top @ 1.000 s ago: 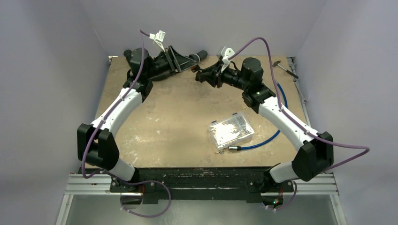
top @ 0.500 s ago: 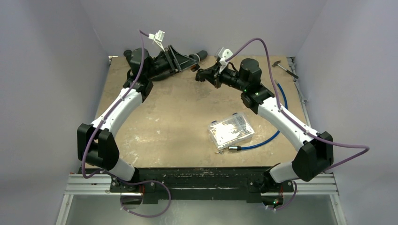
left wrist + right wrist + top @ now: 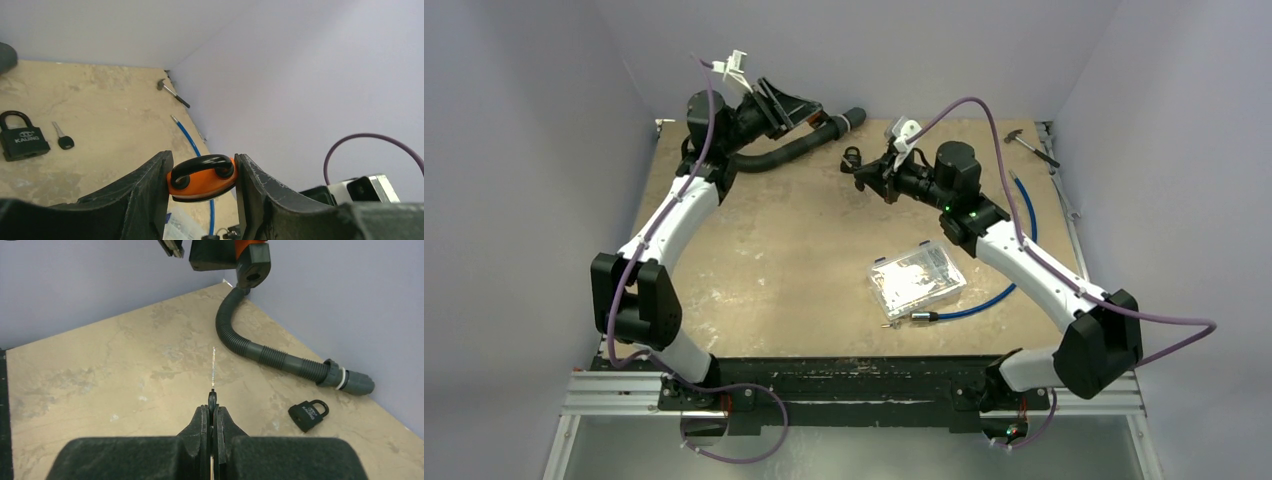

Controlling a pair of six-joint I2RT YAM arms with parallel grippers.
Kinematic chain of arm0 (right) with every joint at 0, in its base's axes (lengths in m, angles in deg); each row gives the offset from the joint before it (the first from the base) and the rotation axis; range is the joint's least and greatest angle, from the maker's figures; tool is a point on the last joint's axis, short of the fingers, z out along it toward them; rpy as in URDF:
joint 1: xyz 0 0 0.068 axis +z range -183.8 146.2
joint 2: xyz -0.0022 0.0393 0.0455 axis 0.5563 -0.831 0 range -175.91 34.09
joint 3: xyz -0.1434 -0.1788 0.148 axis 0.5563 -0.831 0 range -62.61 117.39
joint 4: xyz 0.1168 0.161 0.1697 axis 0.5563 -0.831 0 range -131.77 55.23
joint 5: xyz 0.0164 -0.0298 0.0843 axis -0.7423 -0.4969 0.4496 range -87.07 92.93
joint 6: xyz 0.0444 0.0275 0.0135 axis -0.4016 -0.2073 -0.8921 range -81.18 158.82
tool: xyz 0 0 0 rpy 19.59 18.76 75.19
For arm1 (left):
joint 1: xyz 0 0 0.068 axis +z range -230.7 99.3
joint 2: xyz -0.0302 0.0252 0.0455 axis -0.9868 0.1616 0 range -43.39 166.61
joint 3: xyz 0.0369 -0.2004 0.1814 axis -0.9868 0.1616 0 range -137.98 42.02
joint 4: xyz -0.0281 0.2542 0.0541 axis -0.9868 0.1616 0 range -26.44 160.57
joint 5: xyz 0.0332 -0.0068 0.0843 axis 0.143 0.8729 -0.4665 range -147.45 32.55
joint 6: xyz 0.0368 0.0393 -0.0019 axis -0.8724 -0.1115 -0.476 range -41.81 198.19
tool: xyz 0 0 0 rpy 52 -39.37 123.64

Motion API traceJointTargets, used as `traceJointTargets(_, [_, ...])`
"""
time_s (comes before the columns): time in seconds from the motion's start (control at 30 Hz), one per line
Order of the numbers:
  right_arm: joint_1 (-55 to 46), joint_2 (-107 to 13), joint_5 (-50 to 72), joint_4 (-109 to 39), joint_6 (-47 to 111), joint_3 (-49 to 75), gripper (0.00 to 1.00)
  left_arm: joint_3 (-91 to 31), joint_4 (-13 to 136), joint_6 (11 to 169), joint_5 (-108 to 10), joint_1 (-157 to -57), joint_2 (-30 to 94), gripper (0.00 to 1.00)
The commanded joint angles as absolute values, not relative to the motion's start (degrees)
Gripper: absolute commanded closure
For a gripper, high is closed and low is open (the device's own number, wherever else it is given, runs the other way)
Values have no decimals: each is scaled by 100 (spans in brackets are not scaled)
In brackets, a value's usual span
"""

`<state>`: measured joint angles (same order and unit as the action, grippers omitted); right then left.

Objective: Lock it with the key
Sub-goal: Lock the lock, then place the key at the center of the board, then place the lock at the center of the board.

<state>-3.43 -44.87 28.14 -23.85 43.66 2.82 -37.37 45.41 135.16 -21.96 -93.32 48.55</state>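
My left gripper (image 3: pixel 202 164) is shut on an orange padlock (image 3: pixel 205 184) with a black shackle, held in the air by the back wall (image 3: pixel 816 108). In the right wrist view that lock's dark end with a round hole (image 3: pixel 252 267) hangs at the top, well beyond the key. My right gripper (image 3: pixel 213 409) is shut on the black head of a key (image 3: pixel 213 365), whose thin blade points forward, edge-on, above the table (image 3: pixel 861 172). A black padlock (image 3: pixel 307 415) lies on the table. In the left wrist view a black-headed key (image 3: pixel 62 138) lies beside that black padlock (image 3: pixel 22 137).
A grey corrugated hose (image 3: pixel 794 150) curves along the back of the table. A clear plastic box (image 3: pixel 916 280) lies front right, with a blue cable (image 3: pixel 1024 225) looping round it. A small hammer (image 3: pixel 1029 143) rests in the back right corner. Walls close in three sides.
My left gripper has swung back left with the orange padlock, uncovering the hose. My right gripper has shut on the key and sunk slightly.
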Motion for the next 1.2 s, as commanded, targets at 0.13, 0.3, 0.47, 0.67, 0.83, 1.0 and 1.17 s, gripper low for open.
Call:
traceJointTargets(0.13, [-329,-4263,2779,-2116,3605,147,100,-3972,4116,13426,-2410,-9274,4837,100])
traceJointTargets(0.3, [-484,-4333,2657,-2123,3240,125,100,-3793,4571,12631,-2405,-9282,4766,100])
traceJointTargets(0.47, [-922,-4776,2757,-2283,2826,326,100,-3610,5301,11801,-2391,-9341,4775,100])
traceJointTargets(0.67, [-1317,-5439,2842,-2449,2578,614,100,-3475,5920,10986,-2462,-9748,4972,100])
traceJointTargets(0.83, [-1543,-6046,2854,-2425,2494,876,100,-3331,5984,10534,-2722,-10031,5320,100])
traceJointTargets(1.0, [-1734,-6720,3121,-2375,2230,1190,100,-3449,5991,10325,-2723,-10300,5926,100])
traceJointTargets(1.17, [-1743,-7229,3307,-2170,1966,1308,100,-3618,5961,10363,-2731,-10401,6564,100])
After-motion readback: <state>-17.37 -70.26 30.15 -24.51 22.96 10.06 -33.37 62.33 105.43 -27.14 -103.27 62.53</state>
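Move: Over bare table, the left hand holds the shut orange padlock some 33 cm above the spot it is heading to, about 6 cm to its right and 1 cm back. The black padlock lies 16 cm ahead and 6 cm right of it. From the right hand, which holds the keys, the table spot lies about 12 cm ahead, 6 cm right and 27 cm down; the small key is 22 cm ahead and 5 cm right, the parts box 6 cm back and 12 cm right. Sinking after a brief hold, the left hand carries the orange padlock some 22 cm down and about 6 cm right towards the bare table, its fingers tipping down as the wrist rolls about 30 degrees. The right hand keeps its pinch on the key and swings down and forward, roughly 15 and 12 cm, drifting right towards the small key, fingers also tipping down and turning clockwise. Neither grip opens. ##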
